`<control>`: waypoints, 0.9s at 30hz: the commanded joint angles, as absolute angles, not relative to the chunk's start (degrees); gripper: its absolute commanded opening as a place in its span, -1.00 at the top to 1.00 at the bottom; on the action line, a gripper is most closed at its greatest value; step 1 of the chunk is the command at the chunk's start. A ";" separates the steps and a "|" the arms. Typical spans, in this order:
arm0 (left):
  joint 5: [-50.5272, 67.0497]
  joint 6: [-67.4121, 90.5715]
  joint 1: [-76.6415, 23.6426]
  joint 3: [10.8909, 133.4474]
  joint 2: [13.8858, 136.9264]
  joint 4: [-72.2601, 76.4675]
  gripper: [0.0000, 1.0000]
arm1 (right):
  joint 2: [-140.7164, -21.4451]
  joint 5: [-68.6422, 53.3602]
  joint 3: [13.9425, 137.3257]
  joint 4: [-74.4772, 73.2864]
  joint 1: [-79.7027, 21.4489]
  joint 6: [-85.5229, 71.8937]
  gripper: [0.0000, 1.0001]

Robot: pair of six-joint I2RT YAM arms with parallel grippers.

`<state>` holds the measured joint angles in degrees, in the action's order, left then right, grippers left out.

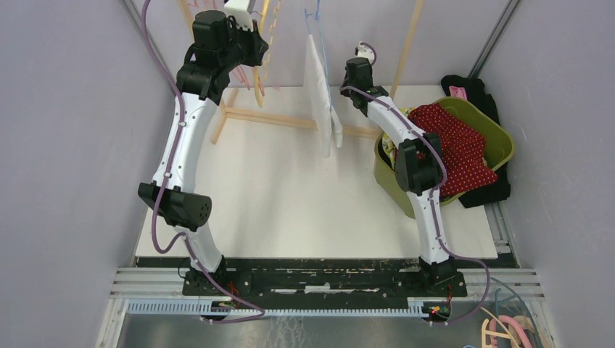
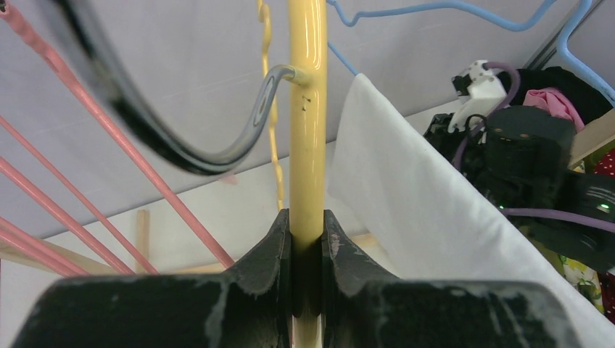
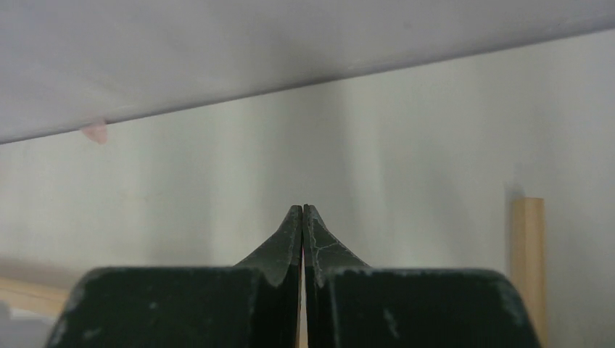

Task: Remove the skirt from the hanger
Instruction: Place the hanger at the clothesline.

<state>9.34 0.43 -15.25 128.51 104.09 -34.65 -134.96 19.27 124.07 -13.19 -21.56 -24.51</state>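
Observation:
A white skirt [image 1: 321, 101] hangs from a blue wire hanger [image 1: 312, 16] on the rack at the back of the table. In the left wrist view the skirt [image 2: 413, 203] fills the right side under the blue hanger [image 2: 464, 9]. My left gripper [image 2: 307, 217] is shut on the bar of a yellow hanger [image 2: 307, 109], left of the skirt. In the top view the left gripper [image 1: 255, 45] is raised high, beside the yellow hanger [image 1: 265, 43]. My right gripper [image 3: 302, 209] is shut with nothing in it. It sits just right of the skirt [image 1: 357, 67].
A green basket [image 1: 502, 138] at the right holds a red dotted cloth [image 1: 458, 148], with black cloth behind it. The wooden rack frame [image 1: 279, 117] crosses the back of the table. Pink hangers [image 2: 101, 138] hang left of the yellow one. A wooden post [image 3: 527, 268] stands to the right of the right gripper.

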 commanded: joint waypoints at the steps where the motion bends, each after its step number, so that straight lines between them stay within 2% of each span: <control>1: 8.76 -2.03 -15.41 131.27 103.51 -31.67 0.94 | -143.02 13.74 133.83 -17.99 -19.92 -33.14 0.97; 9: 5.45 -4.83 -15.37 129.67 103.19 -33.96 0.94 | -149.97 7.99 136.93 -18.36 -19.77 -40.42 0.99; 27: 4.13 -5.01 -15.38 126.14 100.02 -34.90 0.94 | -147.31 -1.41 125.71 -17.48 -20.53 -44.08 0.99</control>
<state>5.02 -1.80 -15.25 126.63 104.12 -37.85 -150.34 0.95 128.20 -16.75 -19.88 -43.88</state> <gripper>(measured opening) 0.179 0.011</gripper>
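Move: The left hand grips the yellow hanger. The clothesline bar, out of view, should be about 15 cm above this hand and barely ahead. Pink hangers hang some 5 cm ahead, 7 cm left and 6 cm lower; the white cloth on the blue hanger is 4 cm ahead, 12 cm right and 12 cm below. From the empty right hand, that cloth is 9 cm back, 6 cm left and 12 cm above, and the green basket 20 cm back, 24 cm right and 10 cm below. Downward with both hands: the left, still pinching the yellow hanger, sinks about 3 cm and drifts slightly left as it lowers the hanger at the clothesline. The right, shut and empty, drops some 15 cm towards the table beyond the stand's bottom rail, easing about 5 cm left; it tips down and rolls left side up, roughly 20 degrees each. ##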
